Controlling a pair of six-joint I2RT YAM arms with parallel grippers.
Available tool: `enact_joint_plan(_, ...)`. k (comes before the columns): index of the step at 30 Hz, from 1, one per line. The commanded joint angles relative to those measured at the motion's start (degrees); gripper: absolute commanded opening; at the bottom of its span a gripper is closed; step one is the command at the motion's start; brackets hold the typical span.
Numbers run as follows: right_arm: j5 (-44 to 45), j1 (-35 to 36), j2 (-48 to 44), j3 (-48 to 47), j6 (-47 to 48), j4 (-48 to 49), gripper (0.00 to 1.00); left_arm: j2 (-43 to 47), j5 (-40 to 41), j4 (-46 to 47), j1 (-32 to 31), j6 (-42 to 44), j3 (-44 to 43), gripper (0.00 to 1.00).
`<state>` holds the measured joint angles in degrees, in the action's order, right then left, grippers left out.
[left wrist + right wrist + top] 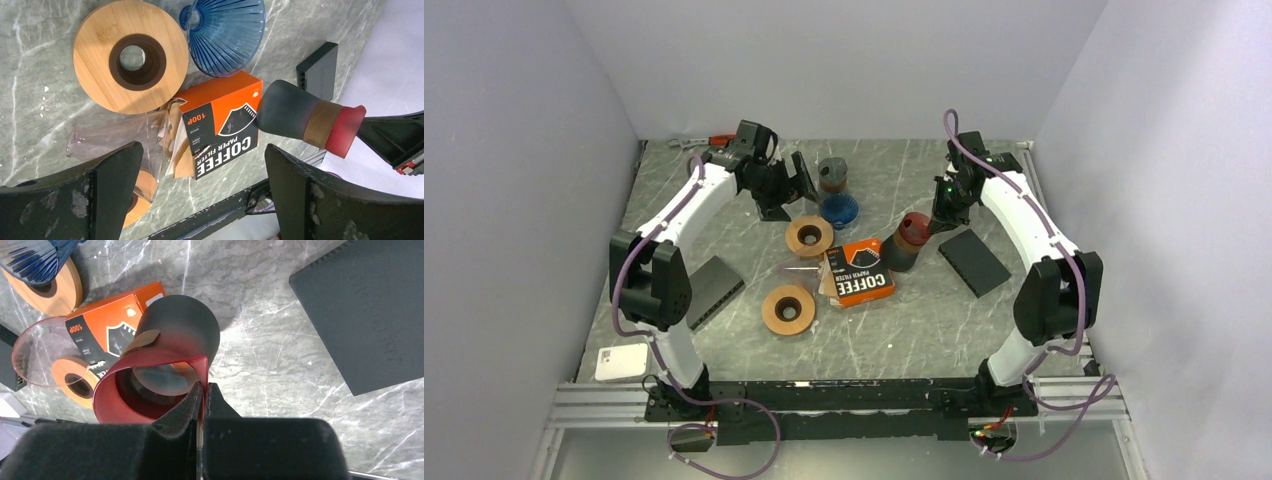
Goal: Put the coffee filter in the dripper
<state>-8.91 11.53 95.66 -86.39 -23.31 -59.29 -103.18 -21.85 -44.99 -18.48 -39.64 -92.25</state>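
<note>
An orange box (225,117) marked COFFEE PAPER FILTER lies mid-table, with brown coffee filters (182,160) poking out of its torn end. Just behind it sits a blue ribbed cone dripper (225,30). A clear glass cone (107,142) lies on its side left of the box. My left gripper (202,150) hovers wide open behind and left of the box, holding nothing. A dark dripper with a red rim (185,320) stands tilted right of the box, and my right gripper (202,390) is shut on its red rim (150,385). From above, the left gripper (799,180) is beside the blue dripper (839,209).
Two wooden rings (809,236) (788,309) lie left of the box (860,271). Black slabs rest at the right (974,261) and left (714,290). A grey-brown cup (831,172) stands at the back. A white box (621,361) sits near the left front edge.
</note>
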Motion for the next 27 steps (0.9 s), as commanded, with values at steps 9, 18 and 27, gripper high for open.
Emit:
enact_joint_plan(9, 6.3, 0.6, -11.9, 0.8, 0.6, 1.4, 0.00, 4.3, 0.5, -1.8, -0.2, 0.4, 4.0, 0.99)
enact_joint_plan(18, 4.1, 0.8, -8.7, 7.7, 1.7, 7.6, 0.00, 7.2, 4.0, -7.1, -0.2, 2.7, 5.7, 0.99)
enact_joint_plan(27, 8.6, 3.3, -6.1, 8.3, 5.3, 12.7, 0.05, 13.1, 5.1, -9.4, 0.2, 1.4, 12.4, 0.99)
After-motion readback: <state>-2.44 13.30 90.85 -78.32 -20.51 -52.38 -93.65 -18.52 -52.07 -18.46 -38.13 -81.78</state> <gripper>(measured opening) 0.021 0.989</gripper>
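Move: The red-rimmed black carafe hangs from the shut right fingers by its rim, its middle some 4 cm left and 7 cm below. Its standing spot is about 3 cm to that hand's left and 15 cm down, between the filter box, 4 cm back and 15 cm left, and the black slab, level and 12 cm right. The coffee filters lie about 12 cm back, 6 cm right and 14 cm below the open left hand, with the clear cone 9 cm back and 1 cm left. The carafe, still pinched by its rim and leaning with its base against the filter box, is raised about 5 cm by the right hand as it eases slightly back and left, then lowered about 6 cm beside the box. Meanwhile the left hand, wide open and empty, draws back some 6 cm and 3 cm left, towards the clear cone and filters, tilting slightly. ##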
